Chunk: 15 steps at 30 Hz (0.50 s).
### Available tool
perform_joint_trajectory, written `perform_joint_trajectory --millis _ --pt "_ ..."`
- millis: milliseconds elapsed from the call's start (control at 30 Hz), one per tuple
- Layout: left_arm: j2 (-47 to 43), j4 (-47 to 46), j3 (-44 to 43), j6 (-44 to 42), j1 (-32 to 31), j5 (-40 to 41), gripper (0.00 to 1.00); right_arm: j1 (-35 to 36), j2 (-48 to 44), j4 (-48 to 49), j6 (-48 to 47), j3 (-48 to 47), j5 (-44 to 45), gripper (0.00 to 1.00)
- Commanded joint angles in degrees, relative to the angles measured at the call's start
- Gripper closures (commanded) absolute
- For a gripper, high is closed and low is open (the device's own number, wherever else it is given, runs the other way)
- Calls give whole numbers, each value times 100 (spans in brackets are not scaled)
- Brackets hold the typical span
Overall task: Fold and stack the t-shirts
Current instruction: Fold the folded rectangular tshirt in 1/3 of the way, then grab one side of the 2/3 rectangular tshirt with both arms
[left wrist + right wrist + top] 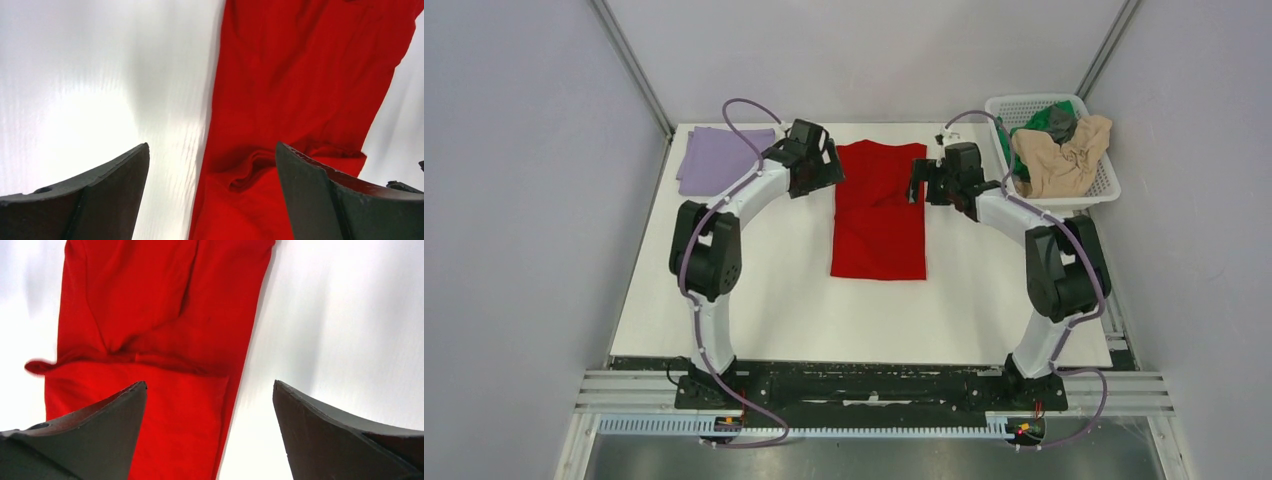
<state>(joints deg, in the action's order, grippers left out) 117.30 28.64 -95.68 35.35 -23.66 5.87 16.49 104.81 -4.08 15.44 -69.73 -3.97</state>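
Note:
A bright red t-shirt (879, 208) lies on the white table, folded into a long narrow strip running front to back. My left gripper (824, 172) hovers at its far left edge, jaws wide apart with nothing between them. In the left wrist view the red t-shirt (300, 90) fills the right side, with a small pucker between my open left gripper (212, 150). My right gripper (921, 182) hovers at the shirt's far right edge, also open and empty. The right wrist view shows the red t-shirt (150, 320) and its right edge between my open right gripper (210, 386).
A folded lavender t-shirt (719, 158) lies at the table's far left corner. A white mesh basket (1104, 185) at the far right holds beige (1059, 155), green and dark grey shirts. Grey walls enclose the table on three sides.

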Motion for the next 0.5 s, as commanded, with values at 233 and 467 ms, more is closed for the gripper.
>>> perform_joint_trajectory --millis 233,467 --pt "-2347 -632 2947 417 -263 -814 0 91 -2302 572 -56 2422 -820 2" --pt "-2870 -1396 4440 834 -519 -1085 5 164 -3235 725 19 3784 -1219 2"
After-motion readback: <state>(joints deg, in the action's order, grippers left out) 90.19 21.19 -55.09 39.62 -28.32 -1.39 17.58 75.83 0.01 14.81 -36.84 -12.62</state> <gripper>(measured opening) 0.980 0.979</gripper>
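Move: The near left corner of my folded red t-shirt lies about 21 cm back from my left hand and 3 cm to its right, some 6 cm lower. The near right corner is about 21 cm back and 2 cm left of my right hand, also 6 cm below. The loose edge of the turned-over flap starts only 5 cm back, 3 cm right of my left hand; the purple t-shirt is some 23 cm to that hand's left, 6 cm ahead. I draw both wide-open grippers straight back about 15 cm along the two sides of the red t-shirt, towards its near corners. My left hand rises a little, then sinks some 4 cm below its start as it tips about 10 degrees further down; my right hand stays nearly level and turns slightly counter-clockwise. ##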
